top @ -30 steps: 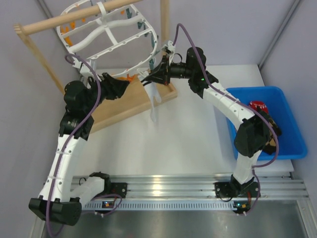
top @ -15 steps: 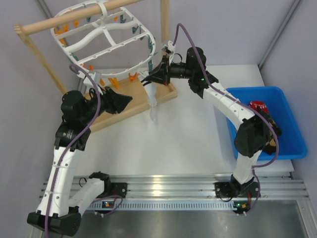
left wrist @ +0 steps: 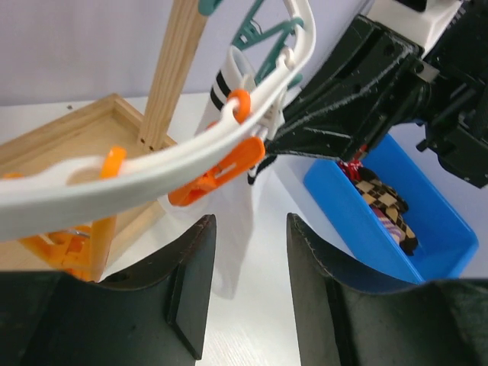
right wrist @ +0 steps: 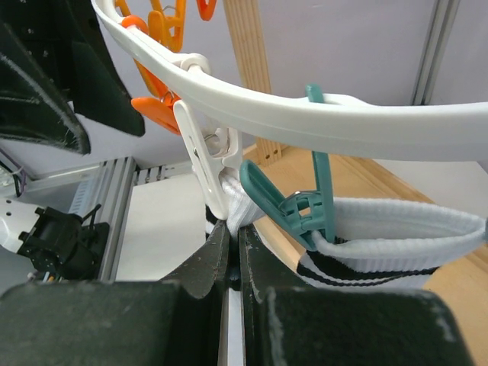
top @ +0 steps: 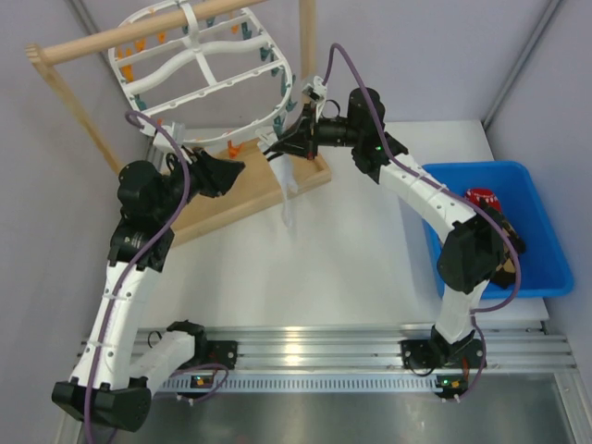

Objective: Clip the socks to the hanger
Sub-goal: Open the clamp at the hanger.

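The hanger (top: 199, 65), a white oval frame with orange and teal clips, hangs from a wooden pole. A white sock (top: 289, 190) with dark cuff bands dangles from its near rim. My right gripper (top: 277, 148) is shut on that sock's cuff (right wrist: 255, 210), just under a white clip (right wrist: 200, 160) and beside a teal clip (right wrist: 293, 198) that pinches the cuff (right wrist: 396, 229). My left gripper (top: 236, 168) stands open below the rim (left wrist: 152, 171), close to an orange clip (left wrist: 217, 171), with nothing between its fingers (left wrist: 191, 282). More socks lie in the blue bin (left wrist: 381, 221).
The wooden rack has a slanted pole (top: 139, 32), an upright post (top: 307, 37) and a tray base (top: 240, 199) under the hanger. The blue bin (top: 541, 268) at the right holds a red sock (top: 483, 197) and an argyle one (left wrist: 385, 202).
The hanger swung left and came back. My left gripper dipped toward me, then rose again to the rim, its jaws slightly narrower. The right gripper kept its hold on the sock.
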Robot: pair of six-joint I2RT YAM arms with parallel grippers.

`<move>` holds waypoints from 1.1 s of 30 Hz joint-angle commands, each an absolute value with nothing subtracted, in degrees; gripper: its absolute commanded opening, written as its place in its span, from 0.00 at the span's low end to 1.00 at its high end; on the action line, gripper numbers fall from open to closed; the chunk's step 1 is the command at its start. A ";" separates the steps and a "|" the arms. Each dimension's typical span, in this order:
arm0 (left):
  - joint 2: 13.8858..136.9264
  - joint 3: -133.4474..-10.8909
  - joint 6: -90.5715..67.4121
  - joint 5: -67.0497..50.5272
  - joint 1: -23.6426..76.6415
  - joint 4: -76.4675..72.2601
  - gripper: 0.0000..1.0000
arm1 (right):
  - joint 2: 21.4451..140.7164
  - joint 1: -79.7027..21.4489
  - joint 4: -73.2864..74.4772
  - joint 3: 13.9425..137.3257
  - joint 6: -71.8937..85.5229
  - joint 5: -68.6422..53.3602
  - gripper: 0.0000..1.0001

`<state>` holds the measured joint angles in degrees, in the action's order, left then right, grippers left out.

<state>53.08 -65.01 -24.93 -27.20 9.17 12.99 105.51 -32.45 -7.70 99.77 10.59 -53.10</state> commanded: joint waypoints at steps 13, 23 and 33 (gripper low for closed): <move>51.50 -61.52 -16.62 -14.95 9.84 -1.49 0.43 | 101.95 -32.08 -11.16 100.02 11.16 -54.32 0.00; 53.70 -60.21 -18.19 -17.40 9.84 -8.44 0.44 | 101.78 -32.08 -11.25 99.84 11.16 -55.10 0.00; 55.99 -60.65 -20.74 -13.54 10.72 -10.63 0.43 | 101.43 -32.17 -11.51 98.97 11.69 -56.34 0.00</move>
<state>55.53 -60.49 -19.53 -15.35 10.17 -3.51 104.95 -32.45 -8.16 99.04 11.03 -54.74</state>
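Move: The white clamp at the sock cuff is roughly 8 cm ahead of the left gripper, 8 cm to its right and 2 cm above. The orange clamp is nearer, about 6 cm ahead and 2 cm right, some 2 cm up; the teal clamp is around 11 cm ahead and 11 cm right, also about 2 cm up. From the right gripper, the white clamp lies level with it fore and aft, about 2 cm left and 3 cm above. Bring the left gripper forward about 4.5 cm, easing some 2 cm left and slightly up, so that its half-open fingers come under the hanger's near rim, just left of the orange clamp. Turn the wrist about 10 degrees counter-clockwise and tip the fingers up by about as much. Hold the right gripper practically still, keeping the sock cuff pinched at the white clamp. ##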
